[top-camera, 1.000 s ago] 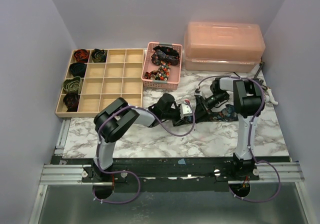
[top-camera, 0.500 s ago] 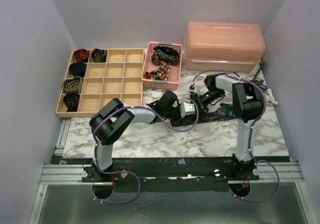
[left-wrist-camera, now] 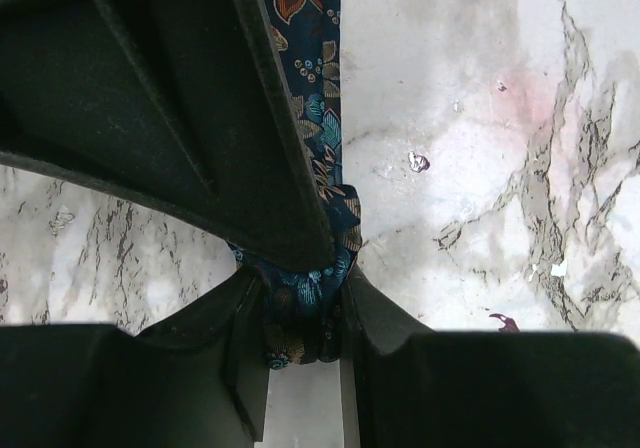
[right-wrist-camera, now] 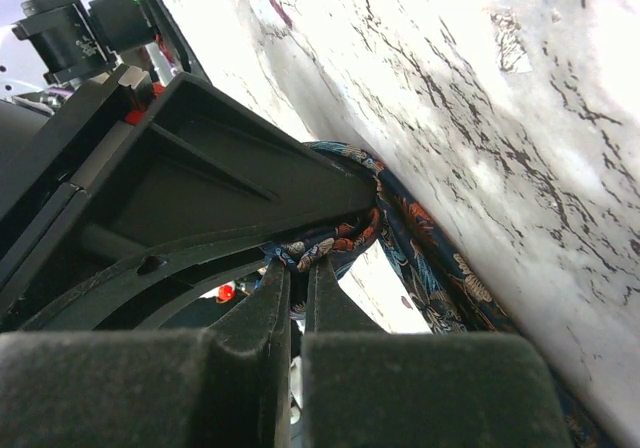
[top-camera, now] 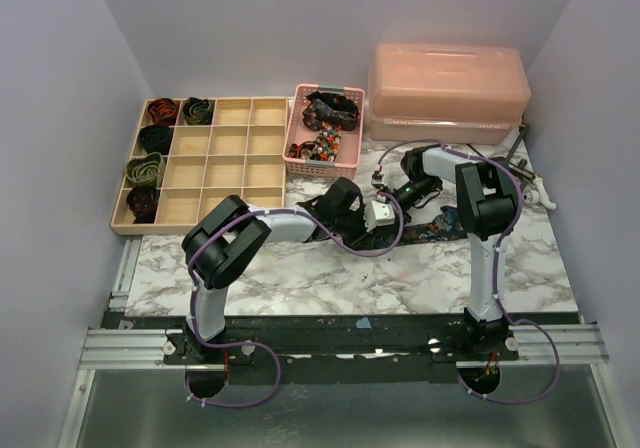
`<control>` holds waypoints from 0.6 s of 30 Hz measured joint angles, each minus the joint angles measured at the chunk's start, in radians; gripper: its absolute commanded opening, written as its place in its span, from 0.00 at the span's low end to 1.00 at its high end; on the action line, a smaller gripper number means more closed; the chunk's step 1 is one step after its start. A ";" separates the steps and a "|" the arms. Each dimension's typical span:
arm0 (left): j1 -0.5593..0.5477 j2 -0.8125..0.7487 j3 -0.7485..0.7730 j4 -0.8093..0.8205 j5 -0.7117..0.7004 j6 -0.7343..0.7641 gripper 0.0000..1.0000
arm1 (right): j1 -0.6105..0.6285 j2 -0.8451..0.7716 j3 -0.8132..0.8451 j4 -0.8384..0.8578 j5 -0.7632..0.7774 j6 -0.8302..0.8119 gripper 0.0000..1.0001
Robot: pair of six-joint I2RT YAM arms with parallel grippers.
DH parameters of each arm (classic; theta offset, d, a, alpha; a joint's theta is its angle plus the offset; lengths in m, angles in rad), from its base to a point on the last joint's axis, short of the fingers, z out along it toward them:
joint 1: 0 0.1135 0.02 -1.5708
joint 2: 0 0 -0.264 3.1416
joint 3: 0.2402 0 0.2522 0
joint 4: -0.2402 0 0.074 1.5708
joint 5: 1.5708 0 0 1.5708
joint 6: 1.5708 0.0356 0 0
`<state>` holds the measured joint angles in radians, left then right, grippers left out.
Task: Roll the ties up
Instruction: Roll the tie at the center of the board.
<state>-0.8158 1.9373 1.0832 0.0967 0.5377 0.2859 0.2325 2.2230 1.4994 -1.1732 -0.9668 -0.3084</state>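
One navy floral tie [top-camera: 446,230] lies stretched on the marble table [top-camera: 330,268], its near end rolled into a small coil [left-wrist-camera: 300,313]. My left gripper [left-wrist-camera: 302,286] is shut on that coil, and the tie's flat length [left-wrist-camera: 322,118] runs away from it. My right gripper [right-wrist-camera: 298,266] is shut on a fold of the same tie [right-wrist-camera: 335,243] right at the coil. In the top view the left gripper [top-camera: 390,218] and right gripper [top-camera: 393,200] meet at mid-table. The right arm's black body hides most of the coil in the left wrist view.
A wooden divided tray [top-camera: 225,168] at the back left holds several rolled ties [top-camera: 146,169] in its left cells. A pink mesh basket [top-camera: 300,153] with loose ties stands behind the grippers. A pink lidded box [top-camera: 448,90] sits at the back right.
My right gripper swung left towards the coil, opened wider, then shut on the tie's fold. The left gripper kept its grip and shifted slightly right and back.
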 measured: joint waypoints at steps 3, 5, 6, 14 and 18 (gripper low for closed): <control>0.000 0.000 0.001 -0.002 -0.001 -0.001 0.41 | -0.004 0.001 -0.001 0.000 0.000 -0.007 0.01; 0.000 0.000 0.002 -0.001 -0.002 -0.003 0.55 | -0.006 0.002 -0.003 0.001 0.003 -0.007 0.01; 0.000 0.000 0.001 0.003 -0.002 -0.002 0.59 | -0.008 0.002 -0.007 0.006 0.018 -0.008 0.01; 0.033 -0.069 -0.181 0.219 0.032 -0.040 0.75 | -0.072 0.042 -0.020 0.027 0.086 -0.018 0.01; 0.056 -0.072 -0.238 0.334 0.051 -0.051 0.79 | -0.089 0.061 -0.016 0.017 0.064 -0.056 0.01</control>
<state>-0.7601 1.8652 0.8448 0.4309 0.5884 0.2344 0.1440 2.2841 1.4837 -1.1561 -0.9028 -0.3641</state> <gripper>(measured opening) 0.754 0.023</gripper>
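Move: The tie's roll sits between the left hand's fingers, its middle about 1 cm to the right of that hand point. The shut right fingers pinch it from its upper right side, so the middle lies some 2 cm left, 1 cm back and 2 cm below the right hand. From the right hand, the tie's loose tail lies about 10 cm to the right, level ahead and 4 cm lower, and the pink basket about 22 cm ahead and 14 cm left. The left fingers let go of the roll, opening from about a quarter to three quarters wide, then the hand backs off some 2 cm to the left, tilting slightly. The right fingers stay shut on the tie and take the roll about 3.5 cm to the right, towards the tail, and 3 cm down towards the board, easing to a stop. ##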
